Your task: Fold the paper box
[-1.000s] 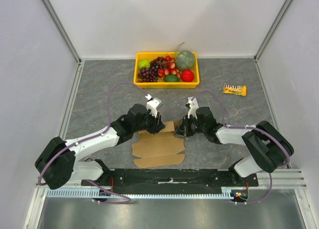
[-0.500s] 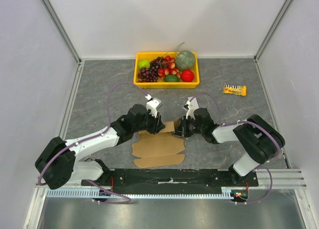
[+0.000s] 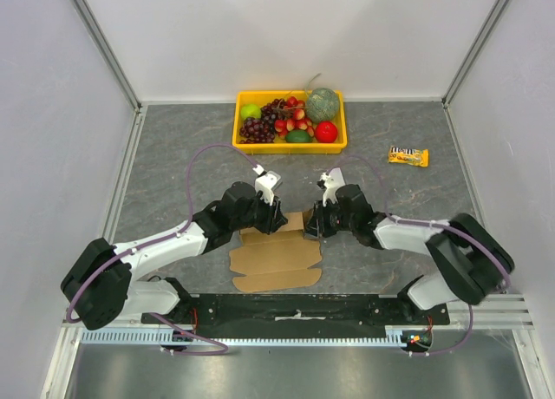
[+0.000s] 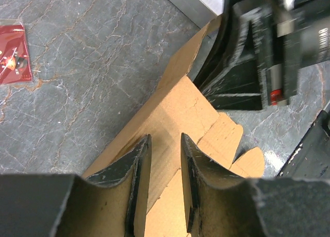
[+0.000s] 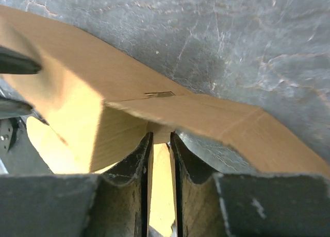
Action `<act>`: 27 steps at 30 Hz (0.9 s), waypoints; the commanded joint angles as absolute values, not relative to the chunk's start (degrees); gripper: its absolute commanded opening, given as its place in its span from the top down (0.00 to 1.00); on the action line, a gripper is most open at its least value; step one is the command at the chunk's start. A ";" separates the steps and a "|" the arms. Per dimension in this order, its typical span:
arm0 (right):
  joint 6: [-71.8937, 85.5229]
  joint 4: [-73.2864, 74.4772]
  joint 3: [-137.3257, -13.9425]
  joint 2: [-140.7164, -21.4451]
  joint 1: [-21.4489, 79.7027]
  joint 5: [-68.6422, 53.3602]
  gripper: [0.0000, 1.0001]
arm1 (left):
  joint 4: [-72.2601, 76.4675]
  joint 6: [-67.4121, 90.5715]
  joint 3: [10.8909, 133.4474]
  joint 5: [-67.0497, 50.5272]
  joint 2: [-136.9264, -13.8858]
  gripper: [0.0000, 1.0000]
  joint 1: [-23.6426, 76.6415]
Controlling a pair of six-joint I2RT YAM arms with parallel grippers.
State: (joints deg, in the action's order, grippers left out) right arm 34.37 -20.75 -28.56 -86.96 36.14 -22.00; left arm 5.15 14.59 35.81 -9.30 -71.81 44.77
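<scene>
The paper box (image 3: 276, 256) is a brown cardboard sheet lying mostly flat near the arm bases, its far flap raised between the two grippers. My left gripper (image 3: 274, 217) points slantwise to the right over the sheet's far part. In the left wrist view its jaws (image 4: 165, 139) stand apart just above the cardboard (image 4: 180, 108), with nothing between them. My right gripper (image 3: 312, 227) is at the raised flap's right end. In the right wrist view its jaws (image 5: 161, 136) show a narrow gap, and the folded flap (image 5: 103, 77) lies right at the fingertips.
A yellow tray (image 3: 290, 146) of fruit stands at the back centre. A snack bar (image 3: 408, 156) lies at the back right. The left wrist view shows a red packet (image 4: 11, 51) on the grey tabletop. White walls enclose the table on three sides.
The right gripper's jaws have parted slightly at the flap, and the right arm shifted a little. The left arm and the sheet have stayed put.
</scene>
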 commanded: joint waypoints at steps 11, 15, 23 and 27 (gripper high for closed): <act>12.57 4.92 -36.03 -67.06 36.12 -6.68 0.53 | 4.92 16.44 34.72 -9.84 -72.86 0.65 45.09; 10.03 5.89 -37.35 -68.03 36.12 -6.77 0.43 | 4.83 16.44 34.45 -9.93 -72.34 0.65 45.09; 4.58 7.65 -40.95 -66.27 36.12 -6.42 0.39 | 4.57 16.52 34.45 -9.67 -71.98 0.65 45.18; 1.07 10.10 -43.41 -67.14 36.04 -6.15 0.39 | 4.92 16.70 34.45 -9.93 -72.33 0.64 45.18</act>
State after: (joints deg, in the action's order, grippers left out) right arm 6.26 8.45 -39.22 -67.75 36.16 -7.18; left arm 6.17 15.03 35.40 -9.37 -71.88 44.77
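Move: The side flap standing off the box's right end is the right hand's mark, its middle about 4 cm ahead, straight in line and some 2 cm higher. The raised box wall is centred roughly 10 cm to that hand's left and 2 cm ahead; the white box lies about 12 cm ahead and 7 cm right. From the left hand the side flap is some 4 cm ahead, 8 cm right and 3 cm lower. The right fingers come free of the small tab at the box's right end, rising quickly about 8 cm while drawing off to the right and a little forward, then dipping roughly 2 cm and lifting again beside the side flap. They spread well open and swing steeper and more forward as the hand turns some 30 degrees. The left hand stays put, part open, at the raised wall. ##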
